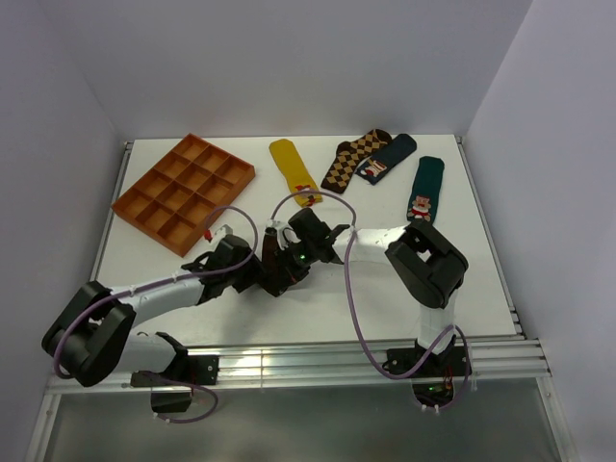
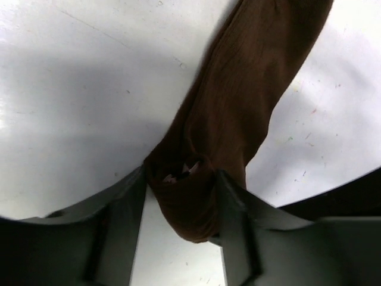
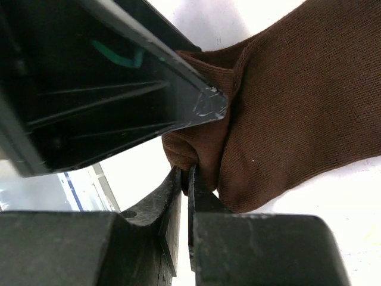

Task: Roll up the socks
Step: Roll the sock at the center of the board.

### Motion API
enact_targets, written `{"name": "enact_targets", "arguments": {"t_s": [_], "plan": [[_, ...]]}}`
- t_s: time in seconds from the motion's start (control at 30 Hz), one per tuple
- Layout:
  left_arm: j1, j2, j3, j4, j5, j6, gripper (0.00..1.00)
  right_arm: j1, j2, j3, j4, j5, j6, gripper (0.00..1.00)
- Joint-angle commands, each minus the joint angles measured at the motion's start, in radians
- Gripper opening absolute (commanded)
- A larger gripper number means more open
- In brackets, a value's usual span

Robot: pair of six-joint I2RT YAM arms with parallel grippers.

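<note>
The dark brown sock (image 1: 272, 254) lies at the middle of the table, mostly hidden under both grippers in the top view. In the left wrist view the sock (image 2: 250, 89) runs away from me, and its rolled end sits between the fingers of my left gripper (image 2: 181, 205). My right gripper (image 3: 186, 179) is shut, pinching a fold of the sock (image 3: 297, 107) at its edge. The two grippers meet tip to tip, left (image 1: 260, 269) and right (image 1: 300, 246). The sock's cuff stripes are hidden.
An orange compartment tray (image 1: 183, 191) stands at the back left. A mustard sock (image 1: 294, 171), a diamond-patterned sock (image 1: 351, 159), a navy sock (image 1: 390, 157) and a green sock (image 1: 423, 190) lie along the back. The left gripper's finger (image 3: 119, 89) fills the right wrist view's upper left.
</note>
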Motion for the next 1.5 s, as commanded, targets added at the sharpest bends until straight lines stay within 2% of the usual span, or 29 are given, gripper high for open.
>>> {"name": "enact_targets", "arguments": {"t_s": [0.0,0.17,0.23,0.27,0.4,0.57,0.73,0.83,1.1,1.23,1.3,1.33,1.37,1.47], "plan": [[-0.018,0.045,0.043,-0.030,-0.038,-0.011,0.52,-0.009,0.020,-0.029,0.010,0.052,-0.012,0.03],[-0.029,0.058,0.052,-0.104,-0.050,-0.012,0.18,-0.009,-0.058,-0.073,0.050,0.086,0.001,0.04],[-0.030,0.058,0.054,-0.125,-0.051,-0.019,0.02,-0.007,-0.090,-0.088,0.072,0.115,0.001,0.08],[-0.029,0.061,0.055,-0.148,-0.051,-0.020,0.00,-0.007,-0.107,-0.108,0.085,0.129,0.001,0.11],[-0.029,0.081,0.078,-0.194,-0.033,-0.003,0.00,0.009,-0.219,-0.164,0.163,0.194,-0.005,0.26],[-0.029,0.113,0.123,-0.239,-0.005,0.024,0.00,0.035,-0.342,-0.268,0.264,0.290,-0.036,0.37],[-0.029,0.153,0.166,-0.277,0.022,0.055,0.00,0.115,-0.405,-0.337,0.332,0.421,-0.100,0.40],[-0.029,0.165,0.186,-0.300,0.031,0.078,0.00,0.182,-0.435,-0.381,0.393,0.561,-0.120,0.43],[-0.007,0.240,0.259,-0.368,0.059,0.175,0.00,0.328,-0.443,-0.418,0.476,0.828,-0.159,0.49],[0.012,0.256,0.273,-0.374,0.077,0.205,0.00,0.376,-0.405,-0.377,0.456,0.873,-0.204,0.50],[0.017,0.257,0.281,-0.380,0.079,0.216,0.00,0.405,-0.393,-0.365,0.453,0.896,-0.235,0.54],[0.022,0.257,0.284,-0.382,0.079,0.219,0.00,0.416,-0.379,-0.357,0.453,0.915,-0.246,0.70],[0.022,0.256,0.287,-0.383,0.081,0.221,0.00,0.423,-0.373,-0.354,0.455,0.923,-0.257,0.80],[0.028,0.259,0.295,-0.386,0.085,0.230,0.00,0.447,-0.342,-0.334,0.450,0.946,-0.275,0.81]]}}
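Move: The brown sock's rolled cuff is already between the left hand's half-open fingers, its middle some 2 cm to the right, 1 cm back and 1 cm below the hand. The right hand still pinches the roll's right end, with its middle 2 cm to the left, 1 cm ahead and 1 cm down. From the left hand, the flat sock foot lies about 6 cm ahead and 3 cm right, the wooden tray 21 cm ahead and 19 cm left. Closing almost in place, the left fingers pinch the brown roll, then keep hold while the hand drifts a centimetre right and its wrist tilts some 15 degrees. The right hand opens and lets go, drawing right and up off the roll by about 4 cm, then swings back and leftward again, wrist turning some 50 degrees so its wide-open fingers point more forward towards the roll. ##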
